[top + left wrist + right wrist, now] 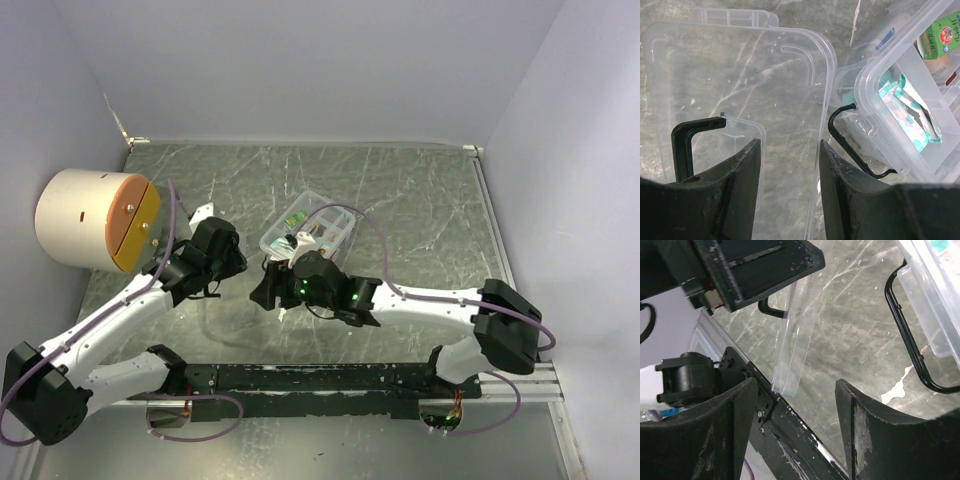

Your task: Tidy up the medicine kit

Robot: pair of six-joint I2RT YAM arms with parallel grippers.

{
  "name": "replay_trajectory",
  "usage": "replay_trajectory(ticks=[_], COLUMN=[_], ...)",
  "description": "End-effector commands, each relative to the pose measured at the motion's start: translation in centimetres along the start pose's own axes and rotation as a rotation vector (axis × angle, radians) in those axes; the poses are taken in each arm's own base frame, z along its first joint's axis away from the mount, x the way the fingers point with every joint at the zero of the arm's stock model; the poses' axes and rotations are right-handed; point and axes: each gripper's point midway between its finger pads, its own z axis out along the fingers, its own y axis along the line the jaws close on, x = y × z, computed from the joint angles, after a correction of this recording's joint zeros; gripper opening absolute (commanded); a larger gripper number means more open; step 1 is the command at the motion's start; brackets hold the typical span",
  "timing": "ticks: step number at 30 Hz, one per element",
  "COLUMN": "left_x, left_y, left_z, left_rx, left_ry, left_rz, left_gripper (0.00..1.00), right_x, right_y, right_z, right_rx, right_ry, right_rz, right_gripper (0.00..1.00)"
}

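The medicine kit (310, 222) is a clear case, open, at the table's middle. It holds teal-and-white packets (912, 115) and a green box (945, 32). Its black wire handle (855, 145) hangs off the near end. The clear lid (740, 75) is off the case, to its left. My left gripper (790, 144) is shut on the lid, with a clear edge against each finger. In the right wrist view the lid (795, 340) hangs edge-on below that gripper. My right gripper (794, 385) stands open and empty just short of the case (935, 295), near its handle (900, 330).
A big white-and-orange cylinder (95, 220) lies against the left wall. Grey walls close in the table on three sides. The black rail (330, 378) carrying the arm bases runs along the near edge.
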Motion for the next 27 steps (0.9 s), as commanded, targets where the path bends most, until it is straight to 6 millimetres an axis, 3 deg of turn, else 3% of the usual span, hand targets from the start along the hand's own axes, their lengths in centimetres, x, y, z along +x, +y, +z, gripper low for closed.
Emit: replay_trajectory(ticks=[1,10,14,27], left_x=[-0.6,-0.9,-0.9,-2.2], left_y=[0.9,0.8,0.8,0.1], left_z=[-0.6,-1.4,-1.5,-3.2], left_rx=[-0.023,-0.006,0.000,0.043], left_ry=[-0.037,-0.048,-0.047,-0.081], left_rz=[-0.049,-0.066,-0.070,-0.103], left_gripper=[0.44,0.44,0.44,0.44], right_x=[-0.6,0.0,0.5,0.6], right_y=[1.4,2.9,2.3,3.3], right_z=[1.3,3.5,4.4,5.4], right_rx=[-0.023,-0.074,-0.036,-0.065], right_ry=[-0.013,0.044,0.068,0.082], right_rz=[0.015,-0.017,-0.005,0.030], right_gripper=[0.63,0.63,0.61,0.31])
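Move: The clear lid is already gripped by the left hand, its middle roughly 5 cm to that hand's left and 1 cm back. From the right hand, the lid's middle lies about 12 cm to the left and 7 cm ahead, at about its height; its near edge is much closer. The open medicine box stands some 16 cm ahead of the right hand, 11 cm to its right and 9 cm lower; from the left hand, 8 cm ahead, 18 cm right and 8 cm down. Leftward by about 5 cm and sinking some 2 cm, the right hand slides its open fingers over the lid's near edge by the rear corner, one on either face, then slows and closes them to roughly half their gap. Meanwhile the left hand keeps its grip on the lid and eases up about 2 cm, slightly back and left. ##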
